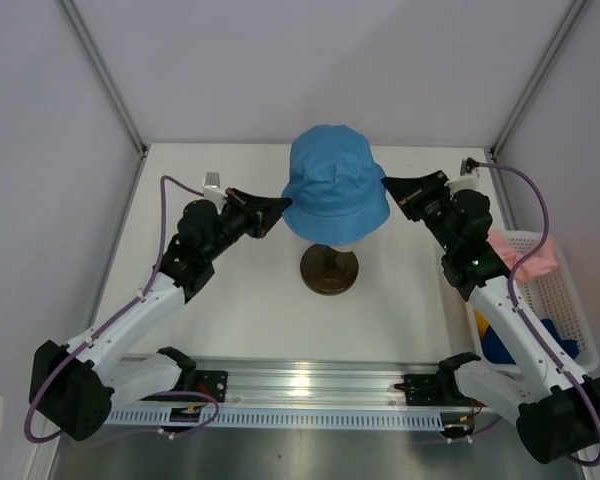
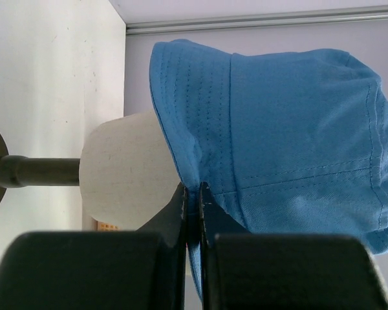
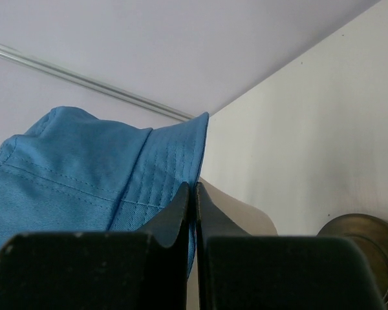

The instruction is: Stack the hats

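A light blue hat [image 1: 332,185] sits over the cream head form, whose dark round base [image 1: 329,270] stands mid-table. My left gripper [image 1: 283,208] is shut on the hat's left brim and my right gripper [image 1: 385,185] on its right brim. The left wrist view shows blue brim fabric pinched between the shut jaws of the left gripper [image 2: 194,187], with the hat [image 2: 278,129] covering the head form [image 2: 126,168]. From the right wrist, the right gripper [image 3: 193,186] grips the hat [image 3: 84,174] by its brim edge. Pink [image 1: 525,250], yellow-orange [image 1: 483,325] and navy [image 1: 555,335] hats lie in the basket.
A white mesh basket [image 1: 580,300] stands at the table's right edge beside my right arm. White enclosure walls with metal posts close in the table at the back and sides. The arms' mounting rail [image 1: 300,385] runs along the near edge.
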Tool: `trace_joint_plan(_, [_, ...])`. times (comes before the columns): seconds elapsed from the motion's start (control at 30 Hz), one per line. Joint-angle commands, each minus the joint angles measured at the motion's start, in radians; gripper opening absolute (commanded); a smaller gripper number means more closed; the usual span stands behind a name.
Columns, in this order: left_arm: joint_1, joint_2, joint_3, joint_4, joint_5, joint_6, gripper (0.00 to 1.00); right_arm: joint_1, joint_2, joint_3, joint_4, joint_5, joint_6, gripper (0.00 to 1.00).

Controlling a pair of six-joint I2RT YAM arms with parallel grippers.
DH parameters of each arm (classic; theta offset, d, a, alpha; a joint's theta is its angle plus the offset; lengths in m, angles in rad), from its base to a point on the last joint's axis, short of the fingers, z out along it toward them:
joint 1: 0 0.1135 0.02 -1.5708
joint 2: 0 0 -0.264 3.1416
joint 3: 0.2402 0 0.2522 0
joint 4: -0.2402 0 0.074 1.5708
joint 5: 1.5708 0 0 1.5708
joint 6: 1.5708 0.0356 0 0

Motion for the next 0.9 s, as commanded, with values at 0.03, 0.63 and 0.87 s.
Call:
trace_joint_plan(0.03, [-0.012,0.022,-0.057,-0.222,-0.026,0.080,0.01,-0.016,0.033,0.030,-0.045,-0.002,-0.068,0.00])
trace_joint_plan(0.63, [-0.035,-0.060,-0.011,-0.335,-0.164,0.234,0.01,-0.082,0.083,0.003,0.117,-0.191,-0.131,0.23])
trace_joint_plan(0.87, [-0.034,-0.104,0.033,-0.351,-0.236,0.262,0.01,-0.094,0.115,0.066,0.127,-0.225,-0.159,0.60])
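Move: The blue hat sits over the mannequin head, with each closed gripper pinching one side of its brim. From the left gripper the hat's middle is about 12 cm to the right, 2 cm ahead and 5 cm up; the head inside is nearly level with the fingers, the round stand foot some 30 cm below. From the right gripper the hat's middle lies about 12 cm to the left, 2 cm back and 2 cm higher. Open the right gripper to a bit over half and let go of the brim, after easing it forward about 2 cm along the hat's right side with a slight counter-clockwise turn. Keep the left fingers shut on their side of the brim; after a near pause draw it some 2.5 cm to the left, away from the stand, rolling the wrist about 10 degrees so its left side rises. ##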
